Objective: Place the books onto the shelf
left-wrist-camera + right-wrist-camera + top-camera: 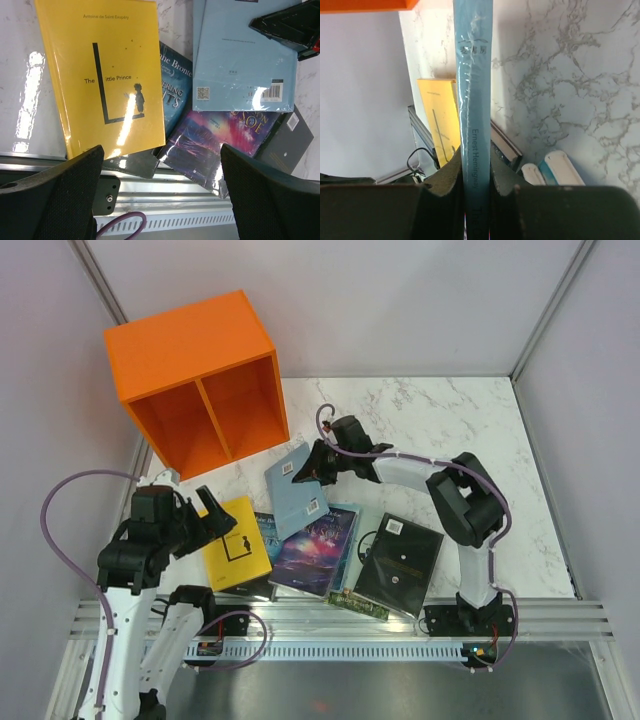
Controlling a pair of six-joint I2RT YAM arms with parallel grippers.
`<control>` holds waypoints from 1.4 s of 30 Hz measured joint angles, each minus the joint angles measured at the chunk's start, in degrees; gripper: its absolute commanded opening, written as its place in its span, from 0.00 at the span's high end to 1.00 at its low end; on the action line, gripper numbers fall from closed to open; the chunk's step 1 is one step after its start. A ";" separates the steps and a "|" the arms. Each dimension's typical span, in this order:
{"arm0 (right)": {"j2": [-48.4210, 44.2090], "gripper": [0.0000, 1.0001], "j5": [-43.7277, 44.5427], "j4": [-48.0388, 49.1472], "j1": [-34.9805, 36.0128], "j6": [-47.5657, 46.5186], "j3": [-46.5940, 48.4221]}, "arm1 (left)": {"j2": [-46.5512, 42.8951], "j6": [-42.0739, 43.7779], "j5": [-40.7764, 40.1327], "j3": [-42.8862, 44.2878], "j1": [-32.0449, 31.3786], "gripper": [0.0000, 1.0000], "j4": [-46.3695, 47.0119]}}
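Observation:
The orange shelf [200, 380] stands at the back left, its two compartments facing the books. My right gripper [310, 465] is shut on the edge of the light blue book [298, 492]. In the right wrist view the fingers [447, 170] press both sides of its spine [472, 90]. My left gripper [160, 195] hangs open over the table's front rail, holding nothing. Just beyond it lie the yellow book [105, 75], a dark blue book [172, 95] and the purple galaxy book [220, 140]. A black book [400, 562] lies to the right.
A metal rail [340, 625] runs along the near table edge, with a purple cable [122, 222] looping by it. Grey walls close in the marble table [440, 430] on the left, back and right.

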 measured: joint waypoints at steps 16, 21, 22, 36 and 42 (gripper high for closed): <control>-26.80 1.00 -4.98 8.46 -0.59 13.92 -4.37 | 5.01 -2.21 17.00 5.77 0.00 0.00 12.83; -29.42 1.00 -5.70 16.24 -0.72 21.97 -9.55 | 1.11 -9.05 22.60 3.34 0.04 0.00 22.77; -29.42 1.00 -5.70 16.26 -0.72 22.53 -9.75 | 0.50 -10.54 23.91 3.28 0.04 0.00 25.18; -29.27 1.00 -5.35 29.22 -0.59 34.16 -13.40 | 0.20 -23.61 32.74 -6.38 0.00 0.19 44.26; -27.45 1.00 -5.25 35.26 -0.59 38.38 -14.21 | 0.85 -30.77 35.85 -8.48 0.00 0.44 55.23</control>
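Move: My right hand already holds the blue book by its spine, just above the pile. The left gripper it rises to meet is about 20 cm to its left, 18 back and 10 higher; the orange shelf's middle is some 22 cm left, 12 ahead and 6 up. From my empty left hand, the blue book is about 15 cm ahead, 16 right and 13 below; the yellow book lies 7 ahead, 17 below. I raise the blue book about 26 cm with my right hand, easing back some 5, grip kept shut, and roll the wrist some 40 degrees until its fingers point left, nearly level. Meanwhile my wide-open left hand swings up about 15 cm and right about 11, slightly forward, tips its fingers up, rolls its left side down and half closes at the book's left edge. ##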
